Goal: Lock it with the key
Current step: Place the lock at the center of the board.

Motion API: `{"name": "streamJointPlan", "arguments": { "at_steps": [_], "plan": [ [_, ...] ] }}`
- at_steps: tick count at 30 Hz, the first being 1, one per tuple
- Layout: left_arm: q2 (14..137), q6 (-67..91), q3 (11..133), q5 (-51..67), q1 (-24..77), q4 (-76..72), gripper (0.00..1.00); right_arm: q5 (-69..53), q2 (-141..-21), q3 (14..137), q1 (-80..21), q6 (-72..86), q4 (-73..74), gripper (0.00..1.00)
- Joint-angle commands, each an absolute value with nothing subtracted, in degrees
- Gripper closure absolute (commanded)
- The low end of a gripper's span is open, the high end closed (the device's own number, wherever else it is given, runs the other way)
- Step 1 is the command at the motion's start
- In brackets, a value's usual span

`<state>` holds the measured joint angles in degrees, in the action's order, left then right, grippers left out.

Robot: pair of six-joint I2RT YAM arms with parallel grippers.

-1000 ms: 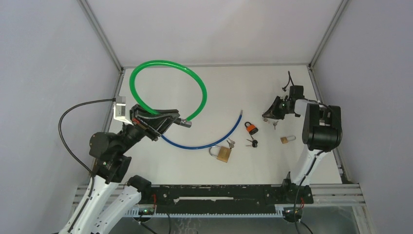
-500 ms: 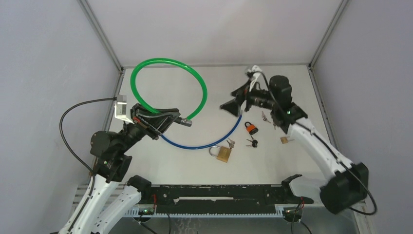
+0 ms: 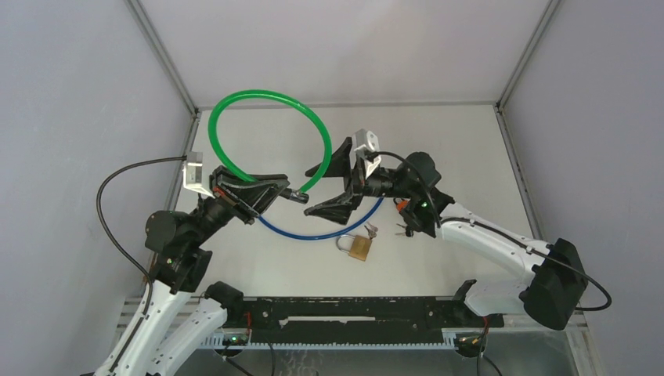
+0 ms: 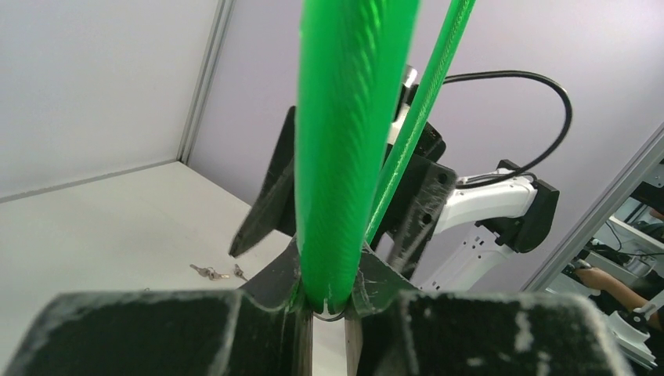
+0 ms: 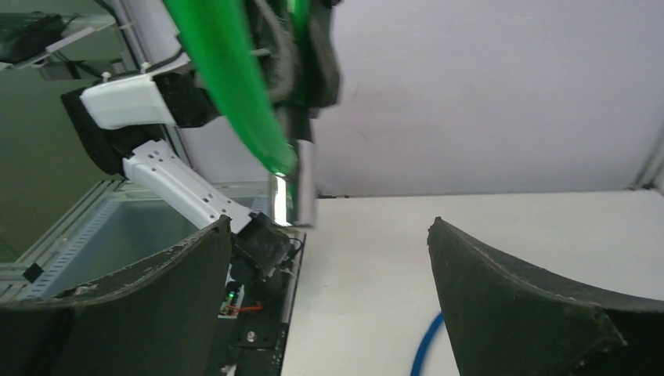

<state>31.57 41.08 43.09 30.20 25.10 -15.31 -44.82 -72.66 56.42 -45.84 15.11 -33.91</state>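
My left gripper [image 3: 252, 190] is shut on a green cable lock [image 3: 313, 129], which loops over the table's back left. In the left wrist view the green cable [image 4: 344, 157] runs up from between the jaws [image 4: 341, 301]. The cable's metal end [image 3: 297, 197] hangs free. My right gripper [image 3: 315, 189] is open, its fingertips on either side of that metal end. The right wrist view shows the metal tip [image 5: 291, 192] just beyond the wide-open gripper [image 5: 329, 227]. A black-headed key [image 3: 405, 229] and a small key bunch [image 3: 369, 229] lie on the table.
A blue cable [image 3: 329, 233] curves across the middle of the table. A brass padlock [image 3: 359, 247] lies in front of it. An orange padlock [image 3: 401, 205] is partly hidden under the right arm. More keys [image 4: 207, 272] show in the left wrist view.
The right arm has swung from the far right side to the centre. Its gripper has opened and now faces the green cable's metal end. The left arm has not moved.
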Motion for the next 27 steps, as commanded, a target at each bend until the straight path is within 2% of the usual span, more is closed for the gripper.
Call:
{"name": "streamJointPlan", "arguments": {
  "at_steps": [1,7,12,24,27],
  "plan": [
    [30.99,42.80,43.64,28.95,25.05,-19.60,1.00,-40.58,-71.76,59.53,-49.87,12.52,-37.30,0.01],
    [31.41,42.72,43.77,28.98,25.05,-20.09,1.00,-34.57,-71.84,61.16,-52.59,9.06,-33.53,0.08],
    [31.63,42.97,44.11,28.91,25.05,-20.15,1.00,-32.25,-73.32,63.37,-54.35,6.93,-30.59,0.22],
    [31.81,43.24,44.12,28.58,25.07,-20.39,1.00,-29.88,-74.88,65.17,-57.73,2.05,-27.28,0.25],
    [31.73,43.24,43.92,28.63,25.05,-20.45,1.00,-29.72,-75.04,65.53,-57.76,1.68,-26.83,0.34]
  ]
}}
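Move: Some 4 cm to the right hand's left, about 2 cm back and 3 cm above sits the green lock's metal barrel. The left fingertips gripping the lock are 7 cm left of the right hand, level fore-and-aft and 6 cm higher; the hose loop centres about 7 cm ahead, 5 cm left and 10 cm up. The brass padlock lies roughly 10 cm right, 4 cm ahead and 36 cm below. From the left hand the barrel is 3 cm right, 2 cm back, 3 cm below. Closing in on the barrel, the right hand travels about 4 cm left, drawing back some 2 cm early on; it first rises 3 cm, then sinks about half of that. Its wide-open fingers narrow by roughly a quarter, ending on either side of the barrel without shutting on it. The left hand stays in place and keeps its grip on the lock. ##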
